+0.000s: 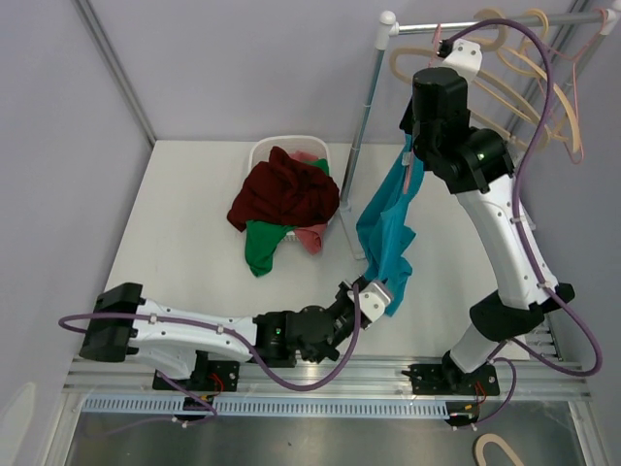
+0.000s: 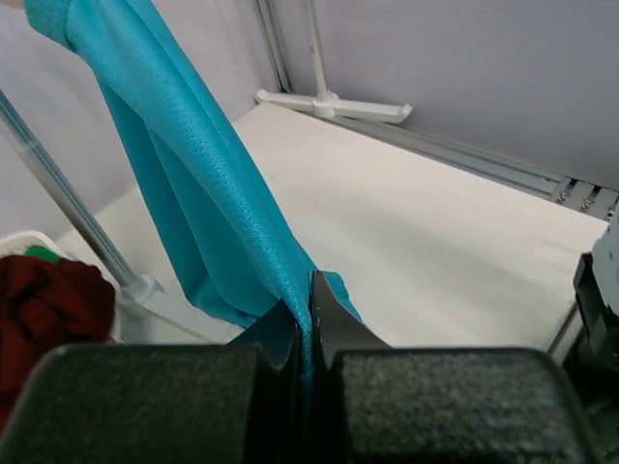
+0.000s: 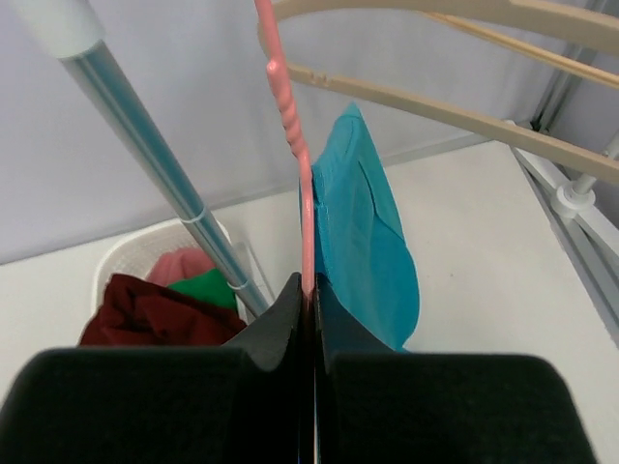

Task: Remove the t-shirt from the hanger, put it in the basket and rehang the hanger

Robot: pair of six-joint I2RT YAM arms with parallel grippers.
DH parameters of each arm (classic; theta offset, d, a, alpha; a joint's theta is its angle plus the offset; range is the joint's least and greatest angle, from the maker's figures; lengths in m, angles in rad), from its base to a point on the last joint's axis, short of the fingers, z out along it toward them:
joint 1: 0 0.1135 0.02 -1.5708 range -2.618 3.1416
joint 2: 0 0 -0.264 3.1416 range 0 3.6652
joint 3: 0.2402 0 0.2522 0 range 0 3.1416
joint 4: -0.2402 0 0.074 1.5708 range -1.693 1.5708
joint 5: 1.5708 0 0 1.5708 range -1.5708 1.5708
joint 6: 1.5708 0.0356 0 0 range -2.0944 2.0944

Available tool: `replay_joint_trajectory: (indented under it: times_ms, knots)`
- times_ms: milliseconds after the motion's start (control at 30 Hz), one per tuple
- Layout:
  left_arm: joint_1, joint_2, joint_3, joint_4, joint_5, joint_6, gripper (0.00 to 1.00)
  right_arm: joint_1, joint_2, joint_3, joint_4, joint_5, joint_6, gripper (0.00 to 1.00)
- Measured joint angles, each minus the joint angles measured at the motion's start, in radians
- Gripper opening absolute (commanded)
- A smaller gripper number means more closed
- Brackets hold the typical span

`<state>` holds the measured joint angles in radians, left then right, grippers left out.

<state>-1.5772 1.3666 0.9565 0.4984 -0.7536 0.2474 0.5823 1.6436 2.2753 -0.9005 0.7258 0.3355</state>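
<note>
A teal t-shirt (image 1: 390, 225) hangs in a long drape from a pink hanger (image 3: 293, 145) below the rack rail. My left gripper (image 1: 374, 296) is shut on the shirt's lower hem; the left wrist view shows the teal cloth (image 2: 208, 193) pinched between the jaws (image 2: 309, 319). My right gripper (image 3: 309, 295) is shut on the pink hanger's thin bar, with the teal shirt (image 3: 363, 232) hanging just behind it. In the top view the right gripper (image 1: 411, 146) sits at the shirt's top.
A white basket (image 1: 289, 153) holds dark red, green and pink clothes. The rack's metal pole (image 1: 364, 126) stands beside the shirt. Several beige hangers (image 1: 505, 68) hang on the rail at the back right. A beige hanger (image 1: 500, 451) lies at the near right.
</note>
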Motion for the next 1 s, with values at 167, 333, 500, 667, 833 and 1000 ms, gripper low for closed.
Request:
replay_joint_trajectory:
  times_ms: [167, 333, 500, 667, 833, 1000]
  knots:
    - [0.001, 0.019, -0.039, 0.019, -0.016, -0.076, 0.01, -0.017, 0.061, 0.043, -0.051, -0.040, -0.004, 0.00]
    - [0.108, 0.068, -0.031, 0.012, 0.053, -0.125, 0.01, 0.031, 0.028, 0.008, -0.070, -0.070, 0.014, 0.00]
    - [0.367, 0.122, 0.093, -0.064, 0.171, -0.180, 0.01, 0.084, -0.124, -0.128, -0.073, -0.142, 0.058, 0.00]
    - [0.531, 0.226, 0.329, -0.116, 0.248, -0.195, 0.01, 0.170, -0.254, -0.160, -0.105, -0.136, 0.080, 0.00]
    - [0.590, 0.303, 0.486, -0.177, 0.324, -0.204, 0.01, 0.201, -0.308, -0.189, -0.139, -0.099, 0.078, 0.00]
    - [0.591, 0.299, 0.488, -0.252, 0.349, -0.212, 0.01, 0.137, -0.261, -0.179, -0.139, -0.082, 0.026, 0.00]
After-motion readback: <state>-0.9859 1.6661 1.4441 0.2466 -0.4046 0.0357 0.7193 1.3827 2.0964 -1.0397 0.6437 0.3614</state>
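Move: The blue t-shirt hangs between the hands; its middle is some 16 cm ahead of the left hand, 5 cm right and 4 cm above, and about 9 cm back from the right hand, level sideways, 13 cm lower. The basket lies roughly 36 cm ahead of the left hand, 15 cm left and 28 cm below; the rack post's foot is about 31 cm ahead, 3 cm left, also 28 cm below. The blue t-shirt, still pinched at one end by the left fingers, is first pulled down about 4 cm, then swept some 23 cm forward and up again towards the post and basket, the wrist turning about 15 degrees counter-clockwise. Meanwhile the right hand keeps its grip on the pink hanger, dips slightly, draws back some 12 cm while turning counter-clockwise, then eases a little forward. ##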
